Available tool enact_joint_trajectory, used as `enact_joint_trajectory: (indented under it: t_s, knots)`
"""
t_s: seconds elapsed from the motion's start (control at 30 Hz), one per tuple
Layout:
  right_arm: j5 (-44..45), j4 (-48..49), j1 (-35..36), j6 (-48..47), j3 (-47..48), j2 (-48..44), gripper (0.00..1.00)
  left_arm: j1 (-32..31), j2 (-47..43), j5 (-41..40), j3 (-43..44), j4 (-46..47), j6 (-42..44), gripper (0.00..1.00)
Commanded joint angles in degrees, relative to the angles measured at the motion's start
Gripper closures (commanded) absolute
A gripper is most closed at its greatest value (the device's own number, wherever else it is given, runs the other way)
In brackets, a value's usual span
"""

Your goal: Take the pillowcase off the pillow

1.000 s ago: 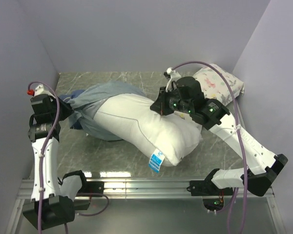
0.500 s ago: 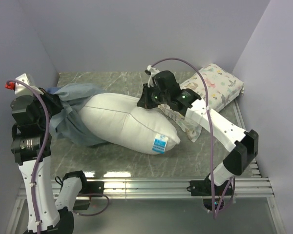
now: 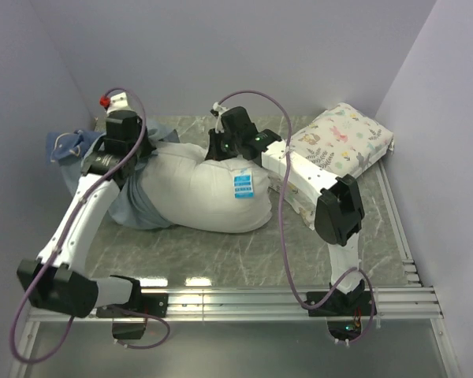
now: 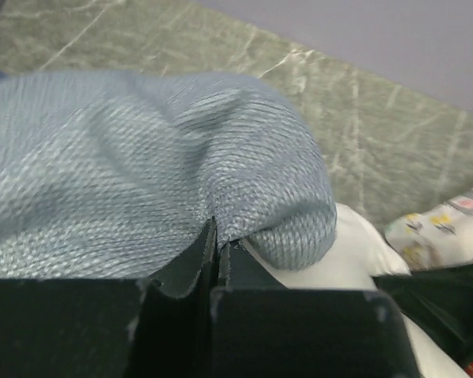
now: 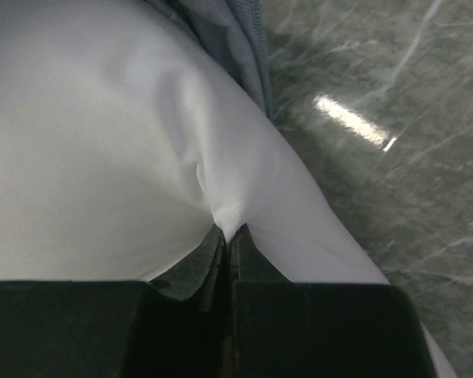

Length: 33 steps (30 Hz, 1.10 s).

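Observation:
The plump white pillow [image 3: 209, 197] lies across the middle of the table, its blue-and-white tag [image 3: 243, 186] facing up. The pillowcase [image 3: 134, 206], turned to its pale grey-blue inner side, still wraps the pillow's left end and bunches toward the far left. My left gripper [image 3: 134, 151] is shut on a fold of the pillowcase [image 4: 142, 189]; in the left wrist view the cloth is pinched at my left gripper [image 4: 218, 242], with a bit of the white pillow [image 4: 355, 252] beside it. My right gripper [image 3: 221, 150] is shut on a pinch of the pillow [image 5: 102, 142], seen between my right gripper [image 5: 232, 234].
A smaller cream pillow [image 3: 340, 143] printed with leaves and flowers lies at the back right, partly under the right arm. Lilac walls close the table on three sides. A metal rail [image 3: 244, 299] runs along the near edge.
Both arms swung toward each other. The pillow was dragged and turned with them, its tag moving from the near edge up to the middle. The floral pillow is now less covered.

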Motion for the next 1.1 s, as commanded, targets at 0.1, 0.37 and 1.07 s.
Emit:
enact_joint_trajectory:
  t_s: [0.1,0.37,1.07]
  knots:
    - [9.5,-3.1,-0.3,-3.7,1.7,3.9,0.98,0.4,8.4,-5.4,-3.7,8.1,-6.3,1.00]
    - [22.3,-5.4,-2.2,-6.6,5.6,-9.6,0.27,2.3,18.4,1.8,-10.8,15.6,-9.7,1.00]
    - [41.1,6.2,21.3,-10.7,-16.8,-20.1,0.09,2.6,23.4,9.4,-10.5,17.3,-9.7,0.96]
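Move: My right hand is pinching the white pillow; its middle lies about 6 cm back, 3 cm left and 10 cm below, and the blue label sits some 7 cm back and 8 cm right. The patterned pillow lies roughly 38 cm right and 9 cm ahead. My left hand is holding bunched pillowcase; the white pillow's cased end lies about 6 cm ahead, 9 cm right and 18 cm below, its middle 19 cm right and 5 cm back. I carry the bunched pillowcase forward and down about 10 cm each way with my left hand, keeping my pinch and rolling slightly, then slow to a stop by the pillow's cased end. My right hand pushes a little forward, opens wide and lets go of the white pillow, swings up some 22 cm and right, then draws back over the pillow and comes left and down again, still open. ##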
